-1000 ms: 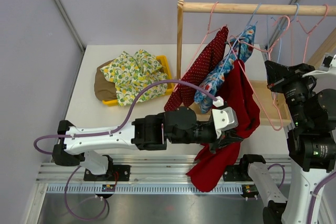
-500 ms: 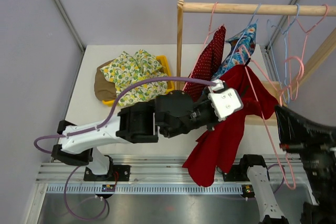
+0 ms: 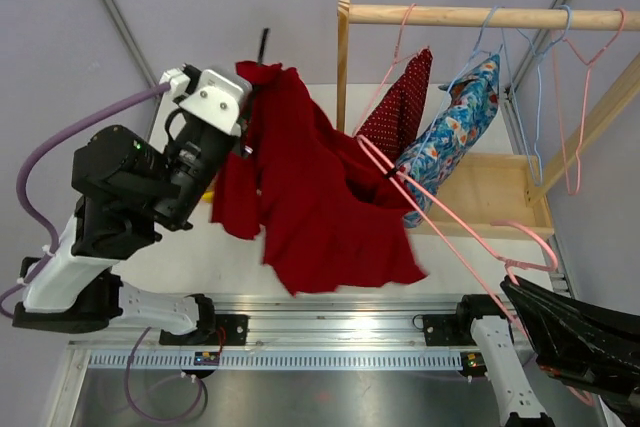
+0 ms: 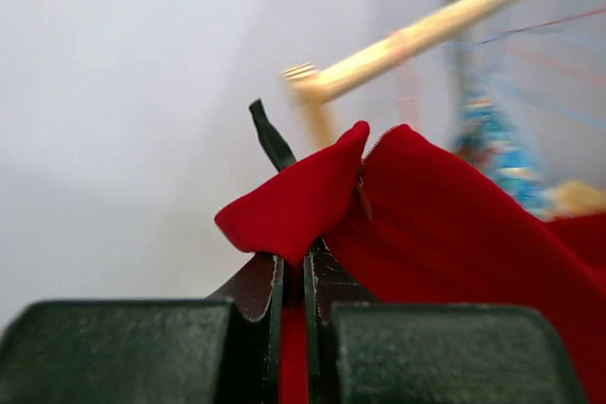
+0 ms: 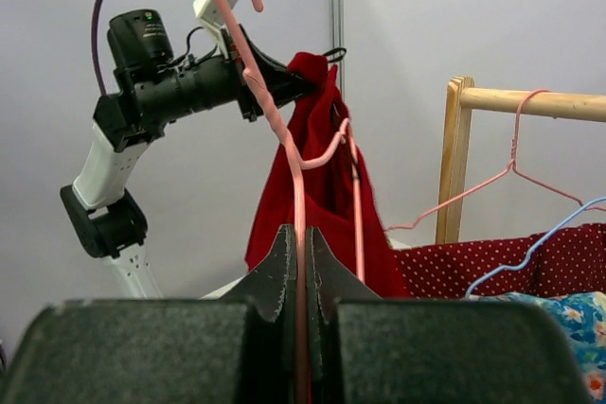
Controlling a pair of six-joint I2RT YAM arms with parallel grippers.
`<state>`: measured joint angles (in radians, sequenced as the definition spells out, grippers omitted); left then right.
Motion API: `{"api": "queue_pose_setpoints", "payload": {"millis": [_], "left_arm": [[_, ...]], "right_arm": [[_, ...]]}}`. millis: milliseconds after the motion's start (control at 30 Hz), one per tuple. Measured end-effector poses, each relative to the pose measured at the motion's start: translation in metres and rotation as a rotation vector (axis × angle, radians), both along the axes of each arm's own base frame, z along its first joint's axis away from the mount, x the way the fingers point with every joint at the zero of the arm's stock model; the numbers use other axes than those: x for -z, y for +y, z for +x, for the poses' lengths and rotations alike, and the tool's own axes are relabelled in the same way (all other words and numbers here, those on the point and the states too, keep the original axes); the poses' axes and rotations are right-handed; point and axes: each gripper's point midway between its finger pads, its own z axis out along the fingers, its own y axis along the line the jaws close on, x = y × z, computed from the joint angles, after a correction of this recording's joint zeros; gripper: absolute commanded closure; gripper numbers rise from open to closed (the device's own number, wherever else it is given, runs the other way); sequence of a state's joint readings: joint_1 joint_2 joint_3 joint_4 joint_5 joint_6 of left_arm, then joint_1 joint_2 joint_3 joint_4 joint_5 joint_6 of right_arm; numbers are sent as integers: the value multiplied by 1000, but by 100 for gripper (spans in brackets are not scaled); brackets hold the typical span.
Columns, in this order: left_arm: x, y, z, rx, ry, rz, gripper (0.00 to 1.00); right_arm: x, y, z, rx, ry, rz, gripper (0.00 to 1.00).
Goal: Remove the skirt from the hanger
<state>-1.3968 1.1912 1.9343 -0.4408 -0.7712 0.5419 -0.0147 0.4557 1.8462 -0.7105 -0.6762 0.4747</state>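
Observation:
The red skirt (image 3: 320, 197) hangs spread in the air between the two arms. My left gripper (image 4: 294, 262) is raised high at the left and shut on the skirt's top edge (image 4: 312, 196); the right wrist view shows it as well (image 5: 284, 80). The pink hanger (image 3: 450, 217) slants from the skirt's right side down to the near right. There my right gripper (image 3: 520, 292) is shut on its wire (image 5: 299, 186). The hanger's far end (image 5: 327, 150) still sits in the skirt's fabric (image 5: 327, 196).
A wooden rack (image 3: 480, 15) crosses the back right, its post (image 3: 343, 67) just behind the skirt. On it hang a red polka-dot garment (image 3: 400, 97), a blue floral garment (image 3: 460, 132) and bare pink and blue hangers (image 3: 575, 77). The rack's wooden base (image 3: 500, 192) lies on the table.
The left arm has swung up and far to the left, carrying the skirt off the rack area. The right gripper has drawn the hanger down to the near right.

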Motion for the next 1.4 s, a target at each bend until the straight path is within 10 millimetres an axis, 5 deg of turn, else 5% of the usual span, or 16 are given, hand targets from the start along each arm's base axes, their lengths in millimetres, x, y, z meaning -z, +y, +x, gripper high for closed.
{"api": "queue_pose_setpoints", "payload": {"millis": [333, 600, 700, 800, 933, 1000, 1033, 1067, 1200, 1400], "left_arm": [[3, 117, 123, -548, 33, 19, 100], [19, 151, 228, -687, 111, -35, 100], [46, 158, 268, -687, 176, -60, 100], [96, 164, 292, -696, 280, -54, 100], [183, 159, 302, -696, 441, -32, 97], [236, 156, 296, -700, 545, -13, 62], [261, 155, 291, -703, 589, -15, 19], [281, 155, 284, -707, 632, -6, 1], [340, 158, 259, -736, 786, -24, 1], [340, 162, 227, -731, 807, -76, 1]], "right_arm": [[12, -26, 45, 108, 79, -18, 100], [15, -57, 78, 305, 130, 18, 100], [11, -68, 83, 361, 129, 26, 100], [10, -78, 88, 409, 129, 33, 100], [14, -89, 97, 473, 148, 38, 100], [18, -92, 105, 496, 165, 39, 100], [21, -94, 111, 508, 180, 38, 100], [24, -95, 118, 517, 197, 35, 100], [30, -99, 156, 563, 258, 33, 100], [36, -110, 217, 664, 347, 37, 100]]}}
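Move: The left gripper pinches the red skirt. The yellow tray lies about 20 cm ahead, 9 cm to its left and 57 cm below it, with the lemon-print skirt in it; the rail's left end is some 13 cm ahead, 10 cm to its right, level. The right gripper holds the pink hanger; the rail runs about 37 cm straight ahead at its height, the blue floral skirt 34 cm ahead, 4 cm left, 20 cm lower. Carry the red skirt away from the pink hanger with the left gripper, forward and left at one height, turning about 40 degrees counter-clockwise. Then sink some 35 cm over the tray, tip the fingers down, draw back a little and open wide to let go. Meanwhile keep the right gripper shut on the hanger and bring it forward towards the rail and rightward, turning clockwise. ##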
